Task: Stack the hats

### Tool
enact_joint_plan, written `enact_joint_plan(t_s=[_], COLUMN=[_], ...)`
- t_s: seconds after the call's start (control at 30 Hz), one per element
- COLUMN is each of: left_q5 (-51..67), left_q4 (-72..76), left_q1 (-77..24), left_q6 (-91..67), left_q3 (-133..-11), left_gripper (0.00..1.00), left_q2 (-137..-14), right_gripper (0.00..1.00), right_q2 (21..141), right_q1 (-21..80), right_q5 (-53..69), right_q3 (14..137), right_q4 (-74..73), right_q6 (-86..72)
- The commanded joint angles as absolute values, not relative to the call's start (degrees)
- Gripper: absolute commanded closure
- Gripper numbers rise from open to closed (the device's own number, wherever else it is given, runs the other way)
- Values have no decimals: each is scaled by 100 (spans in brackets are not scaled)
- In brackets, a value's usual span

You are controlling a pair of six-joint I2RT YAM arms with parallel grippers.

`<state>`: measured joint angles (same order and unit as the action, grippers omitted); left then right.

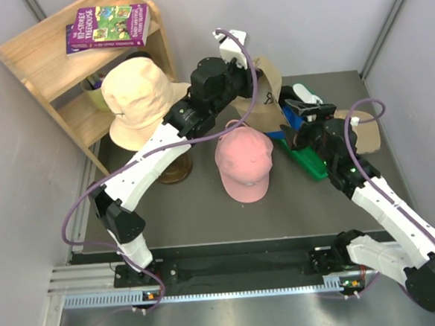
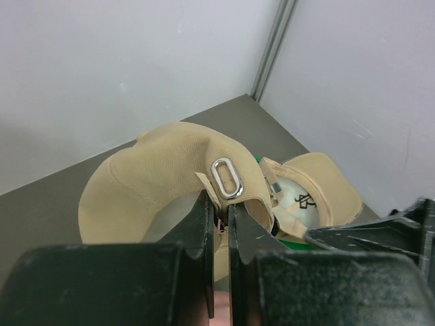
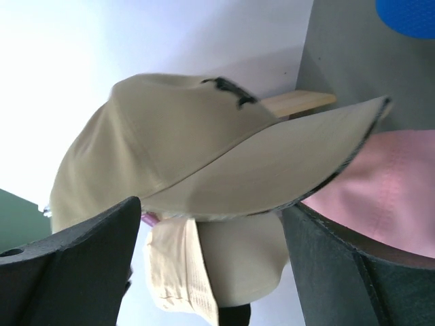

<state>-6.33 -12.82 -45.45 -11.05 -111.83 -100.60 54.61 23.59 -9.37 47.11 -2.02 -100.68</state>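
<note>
My left gripper is shut on the back strap of a khaki-tan cap, beside its metal buckle, and holds it off the table. A pink cap lies crown up at the table's middle. A second tan cap lies upside down at the right. A blue thing peeks out beside my right gripper, which is open, with the raised cap's brim hanging in front of its fingers. A pale peach hat sits on the head form.
A wooden shelf with a purple book stands at the back left. The head form's wooden stand sits left of the pink cap. A green flat piece lies under my right arm. Grey walls close the table's back and sides.
</note>
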Motion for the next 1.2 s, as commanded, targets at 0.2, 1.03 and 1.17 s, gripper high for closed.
enact_joint_plan(t_s=[0.2,1.03,1.17], left_q5=[-26,537,238], left_q4=[-150,-675,-1449], left_q1=[-4605,-4606,-4605], left_q6=[-1468,-152,403], left_q3=[-10390,-9026,-8930], left_gripper=[100,100,100], left_q2=[-9123,-7735,-7498], right_gripper=[20,100,100], right_q2=[5528,6003,5915], right_q1=[2294,2083,2066], right_q5=[-1064,-597,-677], right_q3=[4228,4017,3877], right_q4=[1019,2654,3030], right_q6=[-10222,-9950,-9826])
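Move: The right hand, empty and open, has the held tan cap's brim about 3 cm ahead, 3 cm left and slightly above. From this hand the pink cap on its stand is roughly 4 cm back, 11 cm left and 11 cm lower, and the blue cap some 13 cm ahead, 20 cm below. The left hand already grips the tan cap's strap; from it the pink cap is about 10 cm back, 5 cm left, 22 cm down. Drawing back about 9 cm, the left hand keeps the strap pinched and carries the tan cap towards the pink cap, turning some 15 degrees clockwise, then shifts 3 cm left while sinking slightly. The right hand eases forward 2–3 cm, tips its fingers up about 10 degrees and closes them from wide open, pinching the brim's edge. ##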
